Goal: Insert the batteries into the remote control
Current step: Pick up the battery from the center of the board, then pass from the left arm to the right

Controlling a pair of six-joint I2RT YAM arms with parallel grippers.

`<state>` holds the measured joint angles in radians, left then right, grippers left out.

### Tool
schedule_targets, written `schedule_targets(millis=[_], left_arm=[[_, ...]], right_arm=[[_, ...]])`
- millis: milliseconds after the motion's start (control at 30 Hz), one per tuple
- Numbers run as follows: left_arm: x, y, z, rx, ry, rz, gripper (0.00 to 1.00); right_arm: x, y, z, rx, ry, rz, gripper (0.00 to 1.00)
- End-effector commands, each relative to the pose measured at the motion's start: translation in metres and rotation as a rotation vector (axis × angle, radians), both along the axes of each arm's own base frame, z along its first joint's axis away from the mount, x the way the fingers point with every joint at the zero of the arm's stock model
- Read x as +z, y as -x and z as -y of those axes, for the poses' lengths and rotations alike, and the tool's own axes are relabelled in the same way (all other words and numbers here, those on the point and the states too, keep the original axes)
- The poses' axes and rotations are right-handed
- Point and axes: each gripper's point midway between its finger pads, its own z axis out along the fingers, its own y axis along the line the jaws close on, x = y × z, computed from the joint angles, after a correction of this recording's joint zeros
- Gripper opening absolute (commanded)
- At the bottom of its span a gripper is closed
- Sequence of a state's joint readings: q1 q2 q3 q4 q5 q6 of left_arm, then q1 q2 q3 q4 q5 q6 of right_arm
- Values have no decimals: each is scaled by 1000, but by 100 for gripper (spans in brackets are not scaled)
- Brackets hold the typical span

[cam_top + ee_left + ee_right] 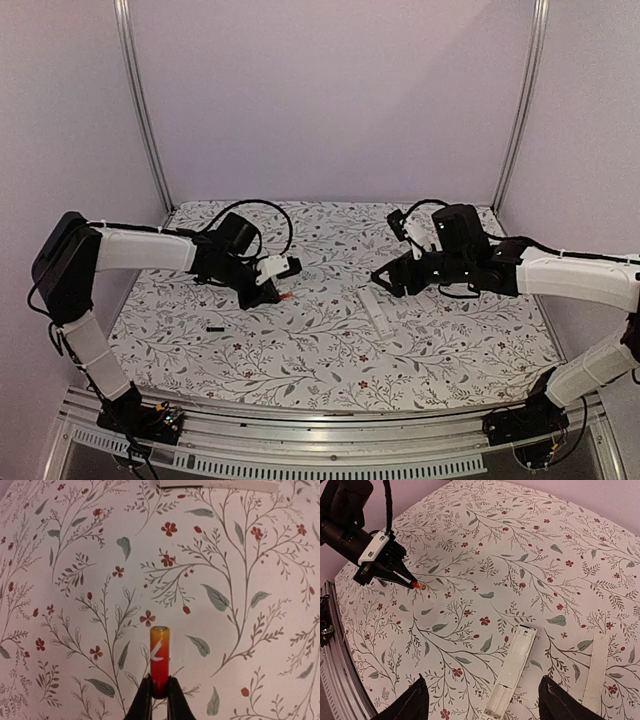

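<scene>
My left gripper point(160, 684) is shut on the lower end of a red-and-orange battery point(160, 652), which sticks out forward above the floral cloth. In the top view this gripper point(277, 293) hovers left of centre, the battery tip point(288, 296) pointing right. The white remote control point(514, 670) lies on the cloth with its back up and its battery bay uncovered. It lies below the fingers of my open right gripper point(482, 677), which hangs above it. From the top view the remote point(378, 314) lies just below the right gripper point(385, 282).
A thin flat white cover strip point(596, 672) lies to the right of the remote. A small dark short object point(214, 328) rests on the cloth near the left arm. Metal frame posts point(143, 110) stand at the back corners, and a rail point(330, 435) runs along the near edge.
</scene>
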<state>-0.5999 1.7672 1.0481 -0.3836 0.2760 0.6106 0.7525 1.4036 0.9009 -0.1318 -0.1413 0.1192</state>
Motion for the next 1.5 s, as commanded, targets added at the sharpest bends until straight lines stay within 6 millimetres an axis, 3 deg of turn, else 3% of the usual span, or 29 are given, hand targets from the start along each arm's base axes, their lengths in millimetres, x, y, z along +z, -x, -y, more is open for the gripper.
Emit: schedule_targets(millis=[0,100,167,300,433,533,700,1033,1200,1367,1467], left_arm=[[114,-24,59,92,394,224,0],[182,-13,88,98,624,315,0],[212,-2,103,107,753,331,0],[252,27,133,69,931,295,0],[274,54,157,-4,1033,249,0],[283,68,167,-43,1067,240,0],[291,86,177,-111,1101,226,0],[293,94,180,-138,1112,217,0],[293,96,183,-155,1117,210,0],[292,99,186,-174,1121,199,0],[293,100,187,-176,1128,195,0]], right_arm=[[63,9,-8,42,-197,103,74],[104,18,-12,103,-309,210,76],[131,26,-13,143,-377,270,77],[171,43,-21,245,-470,352,79],[198,65,-30,314,-528,443,76],[211,71,-30,326,-558,476,70],[211,70,-31,325,-567,472,64],[208,69,-35,334,-574,461,33],[205,67,-36,325,-571,452,23],[203,66,-37,323,-570,445,22],[201,64,-36,309,-569,438,11]])
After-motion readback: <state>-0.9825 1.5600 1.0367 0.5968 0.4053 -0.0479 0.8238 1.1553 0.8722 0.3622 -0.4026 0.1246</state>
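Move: The left hand already holds the red battery, its middle roughly 1 cm to the right and 1 cm below the hand point. It goes to the right hand's open fingers, some 23 cm right, 2 cm back and 12 cm up; the green battery lies about 16 cm left, 7 cm back and 4 cm down. From the right hand, the red battery is some 22 cm left, 2 cm ahead and 13 cm below. The remote lies about 15 cm beneath, 1 cm back and 1 cm left. Up fast by some 28 cm, then easing off, the left hand carries the red battery right and somewhat back, wrist swinging about 60 degrees from pointing down to pointing right. The right hand also rises, about 20 cm, drawing back some and levelling to face it, then holds while its fingers close around the battery's free end; the left keeps its pinch. ##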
